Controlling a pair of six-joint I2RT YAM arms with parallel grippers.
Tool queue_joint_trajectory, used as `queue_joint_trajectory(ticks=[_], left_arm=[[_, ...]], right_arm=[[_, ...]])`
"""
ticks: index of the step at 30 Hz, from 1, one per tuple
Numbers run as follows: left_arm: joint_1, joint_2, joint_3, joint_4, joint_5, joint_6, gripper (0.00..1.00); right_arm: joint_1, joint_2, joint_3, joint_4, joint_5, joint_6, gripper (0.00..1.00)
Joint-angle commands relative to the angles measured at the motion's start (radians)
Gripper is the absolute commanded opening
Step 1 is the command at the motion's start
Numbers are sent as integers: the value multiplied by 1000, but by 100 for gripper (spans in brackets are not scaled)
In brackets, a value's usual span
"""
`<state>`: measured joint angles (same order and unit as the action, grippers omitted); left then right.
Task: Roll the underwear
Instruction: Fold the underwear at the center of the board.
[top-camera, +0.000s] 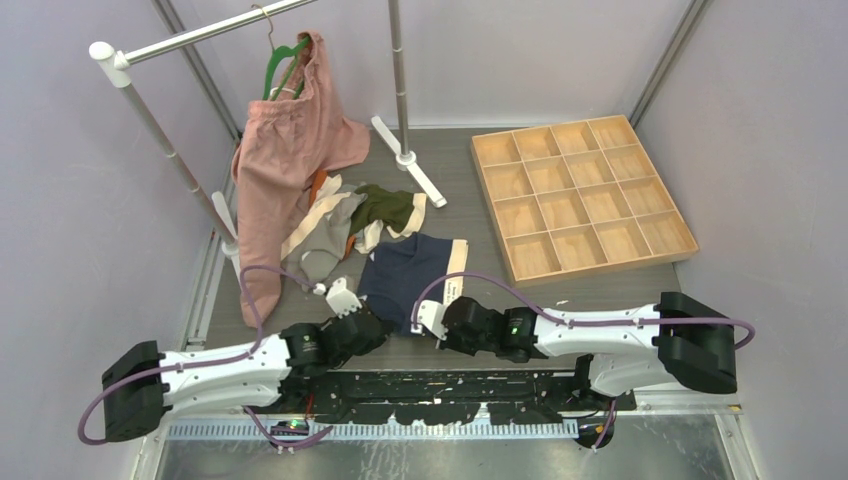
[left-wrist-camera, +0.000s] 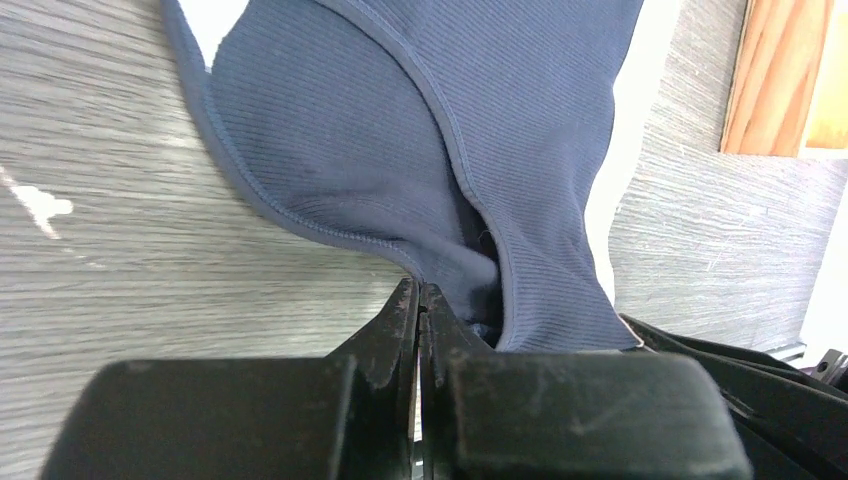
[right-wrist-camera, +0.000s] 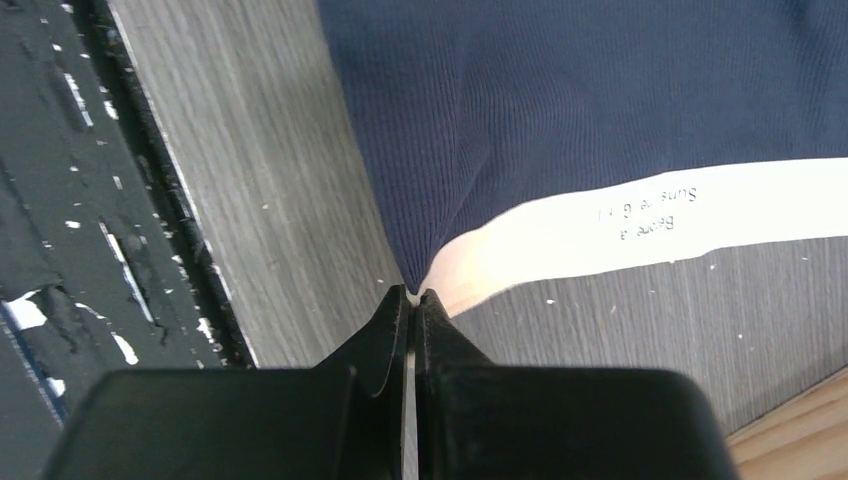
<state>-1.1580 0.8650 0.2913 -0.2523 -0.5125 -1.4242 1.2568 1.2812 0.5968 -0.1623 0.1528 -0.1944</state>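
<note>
A navy underwear (top-camera: 408, 272) with a wide cream waistband (top-camera: 456, 262) lies flat on the grey table, in front of both arms. My left gripper (top-camera: 384, 324) is at its near left corner. In the left wrist view the gripper (left-wrist-camera: 420, 288) is shut, with the navy leg hem (left-wrist-camera: 330, 232) running into its tips. My right gripper (top-camera: 419, 327) is at the near right corner. In the right wrist view it (right-wrist-camera: 412, 293) is shut on the corner where the navy cloth (right-wrist-camera: 560, 100) meets the waistband (right-wrist-camera: 620, 220).
More underwear lies in a pile behind, olive green (top-camera: 386, 206) and grey (top-camera: 330, 240) among it. A large pink garment (top-camera: 285, 160) hangs on a green hanger from the rack (top-camera: 130, 60). A wooden compartment tray (top-camera: 580, 195) sits at the back right.
</note>
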Motion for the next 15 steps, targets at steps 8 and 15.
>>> queue_joint_trajectory(ticks=[8,15], left_arm=[[6,-259,106,-414,-120,34,1],[5,-306,112,-450,-66,44,1]], right_arm=[[131,55,135,-59,-28,85,1],[158,59,164,-63,-72,160,1]])
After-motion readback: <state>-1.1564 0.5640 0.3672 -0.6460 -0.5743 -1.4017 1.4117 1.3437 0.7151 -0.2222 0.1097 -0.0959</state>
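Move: The navy underwear lies flat in front of both hands: its middle is about 9 cm ahead of the left hand and 5 cm to its right, and some 12 cm ahead of the right hand and 6 cm to its left, both a few centimetres lower. The table's near edge runs roughly 7 cm straight behind the right hand. From the left hand, the olive garment lies some 25 cm straight ahead, the grey clothes about 20 cm ahead and 13 cm left. The right hand, fingers still pinching the underwear's near right corner by the cream band, drags it about 5 cm back towards the table's near edge and 4 cm left, rising slightly and hardly turning. Meanwhile the left hand, fingers staying shut, goes roughly 4.5 cm left and 3 cm up, its tips coming away from the near left hem they touched and ending just above the cloth with no hem between them. ##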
